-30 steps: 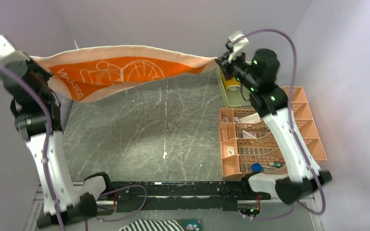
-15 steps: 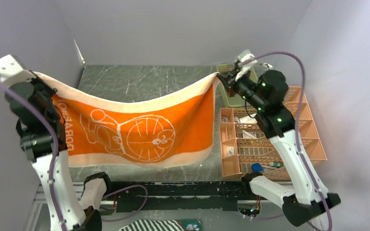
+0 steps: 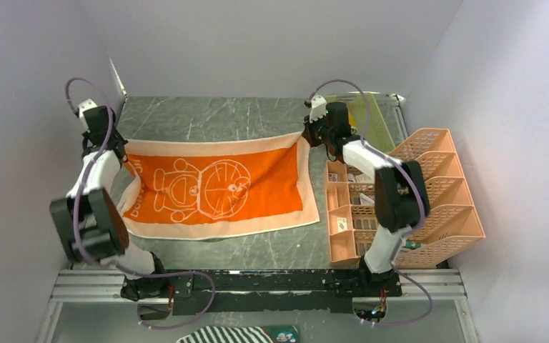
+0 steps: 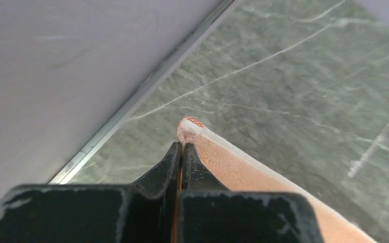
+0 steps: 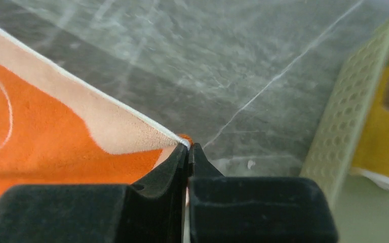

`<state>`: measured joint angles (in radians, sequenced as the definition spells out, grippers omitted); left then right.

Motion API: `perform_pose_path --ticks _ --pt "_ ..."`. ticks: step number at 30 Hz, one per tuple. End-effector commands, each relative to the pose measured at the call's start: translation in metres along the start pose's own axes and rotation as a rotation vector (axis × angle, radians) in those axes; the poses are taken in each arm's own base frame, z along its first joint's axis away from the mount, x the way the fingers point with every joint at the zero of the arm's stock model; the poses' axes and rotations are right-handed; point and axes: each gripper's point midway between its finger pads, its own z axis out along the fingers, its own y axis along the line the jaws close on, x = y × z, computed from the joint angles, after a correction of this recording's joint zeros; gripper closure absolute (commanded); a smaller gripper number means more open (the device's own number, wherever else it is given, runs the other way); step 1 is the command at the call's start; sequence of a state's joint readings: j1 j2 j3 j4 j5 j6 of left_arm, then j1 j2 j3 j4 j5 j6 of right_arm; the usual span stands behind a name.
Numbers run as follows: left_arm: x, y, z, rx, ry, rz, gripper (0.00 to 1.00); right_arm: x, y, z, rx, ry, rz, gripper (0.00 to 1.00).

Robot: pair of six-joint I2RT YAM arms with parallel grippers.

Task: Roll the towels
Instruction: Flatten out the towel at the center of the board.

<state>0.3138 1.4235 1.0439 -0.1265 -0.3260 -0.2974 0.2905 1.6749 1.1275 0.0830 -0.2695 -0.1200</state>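
Note:
The orange towel (image 3: 221, 189), cream-bordered with a white cartoon-cat outline, is being laid down on the grey marbled table (image 3: 221, 118), its far edge still held up. My left gripper (image 3: 119, 148) is low at the towel's far left corner and shut on it. In the left wrist view the cream corner (image 4: 190, 126) sticks out past the closed left gripper (image 4: 182, 146). My right gripper (image 3: 306, 136) is shut on the far right corner. Its wrist view shows the right gripper (image 5: 188, 147) pinching the towel's border (image 5: 121, 131). Something mustard-yellow (image 5: 385, 126) lies in the pale green basket (image 5: 339, 111); I cannot tell if it is a towel.
A peach-coloured organiser tray (image 3: 400, 204) with small items stands just right of the towel. The pale green basket (image 3: 372, 118) sits at the back right. Walls close in on the left and the back. A black-and-white striped cloth (image 3: 236, 334) lies below the arm bases.
Both arms have swung forward and down with the towel, which hung stretched in the air between them. Its near part now lies on the table, its far edge still held above it, corners still gripped.

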Motion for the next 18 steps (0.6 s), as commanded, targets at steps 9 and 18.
perform_pose_path --ticks 9,18 --pt "0.035 -0.052 0.179 -0.042 0.109 -0.03 0.93 0.033 -0.082 0.14 -0.012 0.088 0.046 1.0" --pt "0.008 -0.09 0.213 0.124 0.153 0.11 0.5 0.008 -0.105 0.167 -0.027 0.079 0.032 0.32"
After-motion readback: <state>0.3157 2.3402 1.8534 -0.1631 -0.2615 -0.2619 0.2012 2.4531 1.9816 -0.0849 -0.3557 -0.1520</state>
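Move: Both hands still pinch the towel's far corners. The left's landing spot on the board is about 15 cm ahead, 5 cm left and 16 cm below; the towel's middle is 12 cm back and 38 cm right of that hand. The right's landing spot lies some 14 cm straight ahead, 12 cm below. The green basket stands about 12 cm ahead and 25 cm right of the right hand, with the rolled towel inside, 13 cm ahead and 18 cm right of it. Both hands carry the towel's corners forward some 18 cm and down about 10, opening at the end. ##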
